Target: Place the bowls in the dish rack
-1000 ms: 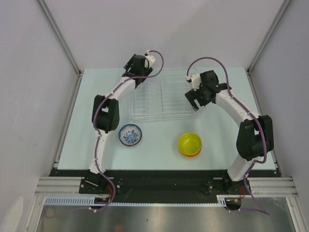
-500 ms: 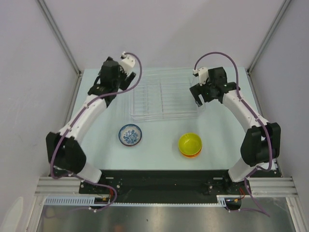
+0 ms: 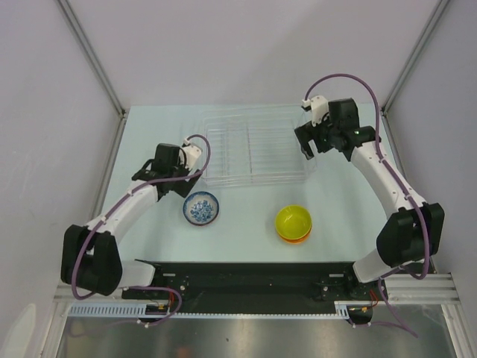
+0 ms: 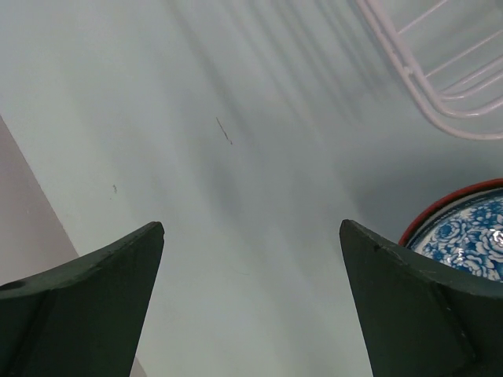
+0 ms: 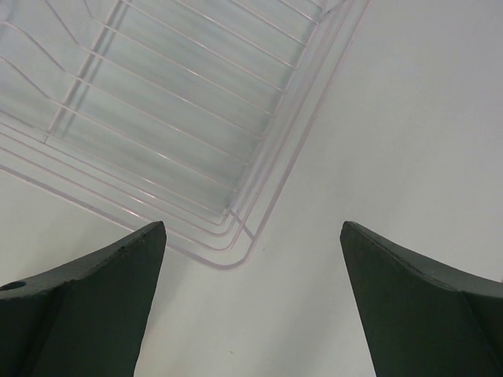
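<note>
A white bowl with a blue pattern (image 3: pixel 201 207) sits on the table left of centre. In the left wrist view it (image 4: pixel 465 236) shows a red rim under its edge. A yellow-green bowl (image 3: pixel 294 220) is stacked on an orange one (image 3: pixel 295 238) to the right. The clear dish rack (image 3: pixel 253 181) stands behind them, with no bowl in it. My left gripper (image 3: pixel 181 186) (image 4: pixel 251 228) is open just left of the patterned bowl, low over bare table. My right gripper (image 3: pixel 311 149) (image 5: pixel 251 228) is open over the rack's right corner (image 5: pixel 236 251), holding nothing.
The pale table (image 3: pixel 246 239) ends at metal frame posts (image 3: pixel 93 56) and grey walls on both sides. The rack's near-left corner (image 4: pixel 428 110) lies just beyond my left fingers. The black base rail (image 3: pixel 246 272) runs along the near edge.
My left arm has swung from the rack's far left corner back and down to the patterned bowl's left side. My right gripper has risen over the rack's right corner. Both jaws widened slightly.
</note>
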`<state>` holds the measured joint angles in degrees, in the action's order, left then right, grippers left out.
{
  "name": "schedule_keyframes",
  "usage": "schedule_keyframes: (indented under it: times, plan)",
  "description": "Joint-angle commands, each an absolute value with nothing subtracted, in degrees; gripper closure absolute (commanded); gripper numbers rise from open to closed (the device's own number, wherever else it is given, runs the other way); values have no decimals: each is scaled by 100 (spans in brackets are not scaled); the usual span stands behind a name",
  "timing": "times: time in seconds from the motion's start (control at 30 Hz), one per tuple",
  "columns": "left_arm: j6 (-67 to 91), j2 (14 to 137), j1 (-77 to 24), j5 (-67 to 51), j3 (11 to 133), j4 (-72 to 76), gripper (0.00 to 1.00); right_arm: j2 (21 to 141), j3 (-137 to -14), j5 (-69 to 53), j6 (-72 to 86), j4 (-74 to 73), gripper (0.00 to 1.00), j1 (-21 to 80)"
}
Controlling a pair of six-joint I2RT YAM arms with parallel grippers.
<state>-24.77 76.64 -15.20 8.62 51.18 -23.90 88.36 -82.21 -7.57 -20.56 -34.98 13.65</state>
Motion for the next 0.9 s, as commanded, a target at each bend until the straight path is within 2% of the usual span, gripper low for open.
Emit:
schedule_keyframes:
  times: [0.0,0.2,0.4,0.6,0.87]
  plan:
    - [-2241,7173,-1512,440,5080,-2434,1,8482,-8297,-791,-1995,-3507,0,1389]
    - [-2241,6882,-1512,45,5036,-2733,4,8403,-8209,-730,-1995,-3498,0,1389]
    - [-2487,6768,-1512,-544,4773,-2988,14,8376,-8191,-677,-1995,-3480,0,1397]
    - [-2628,6715,-1512,-923,4553,-3155,19,8332,-8130,-633,-1986,-3472,0,1441]
    - [-2742,6846,-1512,-1195,4412,-3155,34,8323,-8060,-563,-1942,-3419,0,1529]
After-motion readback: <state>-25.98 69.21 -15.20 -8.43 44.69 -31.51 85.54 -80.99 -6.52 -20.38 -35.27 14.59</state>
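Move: The blue-patterned bowl lies about 7 cm back towards the base and 7 cm to the right of the open left hand, some 8 cm lower. From that hand the dish rack's middle is roughly 19 cm ahead and 26 cm to the right, and the yellow bowl stands about 34 cm to the right of the blue one and 5 cm nearer the base. For the right hand, the blue bowl is around 36 cm to the left and 16 cm back. Heading for the blue bowl's left rim, the left hand draws back about 6 cm and drifts right some 3 cm, first lifting a couple of centimetres, then sinking about 5 so its tips end lower. The wrist tips down, turns clockwise and dips its left side, roughly 10 degrees each, while the fingers close by about a third; no touch can be made out. ##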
